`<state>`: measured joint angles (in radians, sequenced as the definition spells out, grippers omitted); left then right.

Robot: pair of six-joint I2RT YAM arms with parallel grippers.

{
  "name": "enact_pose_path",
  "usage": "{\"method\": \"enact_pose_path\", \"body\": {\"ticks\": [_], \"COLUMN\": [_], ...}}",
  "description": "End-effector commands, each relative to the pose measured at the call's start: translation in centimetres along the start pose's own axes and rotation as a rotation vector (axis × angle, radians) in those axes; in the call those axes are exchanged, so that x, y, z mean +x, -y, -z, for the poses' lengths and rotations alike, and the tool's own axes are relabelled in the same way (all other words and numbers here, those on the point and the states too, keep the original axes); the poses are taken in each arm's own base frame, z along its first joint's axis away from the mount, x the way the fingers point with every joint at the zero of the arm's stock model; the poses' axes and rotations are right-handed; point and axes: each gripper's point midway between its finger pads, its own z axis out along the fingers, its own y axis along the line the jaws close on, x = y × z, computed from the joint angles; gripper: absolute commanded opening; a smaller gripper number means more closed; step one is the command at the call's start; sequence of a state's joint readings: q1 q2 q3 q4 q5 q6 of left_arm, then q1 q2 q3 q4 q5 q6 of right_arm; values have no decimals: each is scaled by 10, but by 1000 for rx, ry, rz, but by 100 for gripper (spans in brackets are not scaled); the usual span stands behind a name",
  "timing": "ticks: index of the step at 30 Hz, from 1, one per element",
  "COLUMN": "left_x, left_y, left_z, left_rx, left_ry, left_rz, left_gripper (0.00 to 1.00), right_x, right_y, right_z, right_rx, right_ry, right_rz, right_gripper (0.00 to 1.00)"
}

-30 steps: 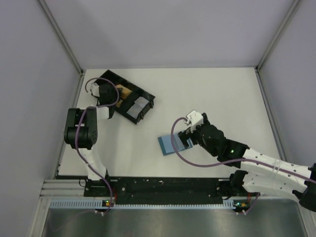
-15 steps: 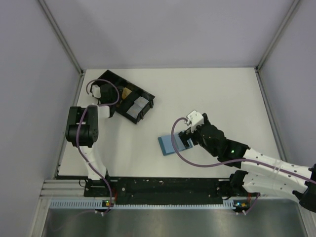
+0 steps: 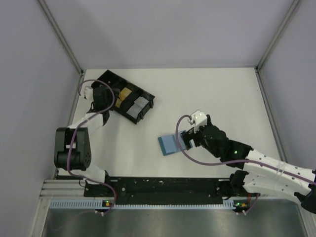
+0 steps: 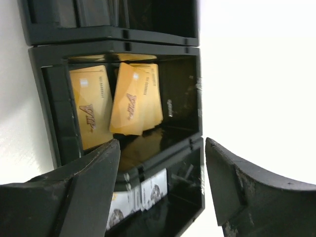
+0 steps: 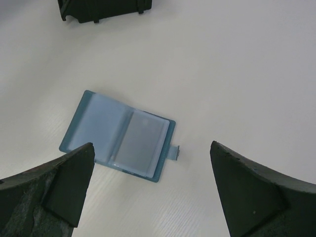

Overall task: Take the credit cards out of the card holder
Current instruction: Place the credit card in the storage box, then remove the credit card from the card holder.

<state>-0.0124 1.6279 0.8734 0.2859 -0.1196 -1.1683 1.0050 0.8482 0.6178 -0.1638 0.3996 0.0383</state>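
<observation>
The card holder point(image 5: 118, 140) lies open and flat on the white table, a blue wallet with two paler panels and a small tab point(image 5: 175, 153). Its right panel looks greyer; whether a card sits in it I cannot tell. My right gripper point(image 5: 152, 148) hovers open well above its tab side, touching nothing. From above, the card holder point(image 3: 169, 144) is left of the right gripper point(image 3: 185, 140). Gold credit cards point(image 4: 131, 98) lean in a compartment of the black tray point(image 4: 49, 98). My left gripper point(image 4: 162, 148) hangs open over that tray, holding nothing.
Pale printed cards point(image 4: 143, 195) stand in the tray's nearer compartment. In the top view the black tray point(image 3: 148, 98) sits at the back left, with the left gripper point(image 3: 107, 95) at its left end. Grey enclosure walls point(image 3: 29, 74) close in both sides.
The left gripper has gone from shut to open over the tray, and its arm has swung left and down. The right gripper has barely moved, still to the right of the card holder.
</observation>
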Motion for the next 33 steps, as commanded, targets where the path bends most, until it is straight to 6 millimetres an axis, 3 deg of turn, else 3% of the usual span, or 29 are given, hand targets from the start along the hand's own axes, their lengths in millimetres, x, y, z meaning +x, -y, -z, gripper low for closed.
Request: {"method": "enact_pose_path", "body": {"ticks": [1,4,9,14,19,23,27,33], "left_x": [-5,18,77,135,189,224,253,280], "left_y": [34,45,55,47,38,34,23,-18], "left_z": [51,87,151,210,252,262,258,241], "left_rx": [111,185,341,482,581,604,573,445], "left_ry": [-6,-67,-209,-449,-635,-713,-795,-877], "left_rz": [-139,-249,-441,-539,-587,-628,-671,-747], "left_gripper": [74,73,70,66,57,45,44,42], "right_x": [-19,-16,-2,10,26,42,61,89], "right_y": [1,-9,-19,-24,-25,-26,-19,-17], "right_z": [3,-4,-23,-42,-61,-76,-85,-90], "right_rx": [17,-35,-103,-147,-146,-126,-67,-49], "right_ry": [11,-28,-129,-226,-321,-390,-427,-493], "right_rz": [-147,-225,-359,-434,-495,-523,-521,-528], "right_gripper": [99,99,96,91,82,74,71,68]}}
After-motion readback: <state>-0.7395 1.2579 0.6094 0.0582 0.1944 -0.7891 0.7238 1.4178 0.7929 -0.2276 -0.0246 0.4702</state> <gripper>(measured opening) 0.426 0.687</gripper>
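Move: From the left hand, over the storage box after dropping a card there, the open blue card holder lies about 30 cm back, 33 cm right and 12 cm lower. The storage box's middle is level with that hand and some 3 cm right, 10 cm down, and its silver cards are about 7 cm back, 12 cm right. The holder is only about 3 cm ahead and 6 cm left of the right hand, some 18 cm below it. The left hand leaves the storage box with empty fingers, rising nearly 10 cm before it sweeps about 25 cm back and as far right towards the card holder's left side, swinging some 70 degrees clockwise as it comes, sinking again at the end and partly closing. Meanwhile the right hand comes down about 12 cm towards the holder, drifting a little forward and left, tipping its fingers some 40 degrees further down and narrowing its wide-open gap, with no touch to be seen from either hand. ##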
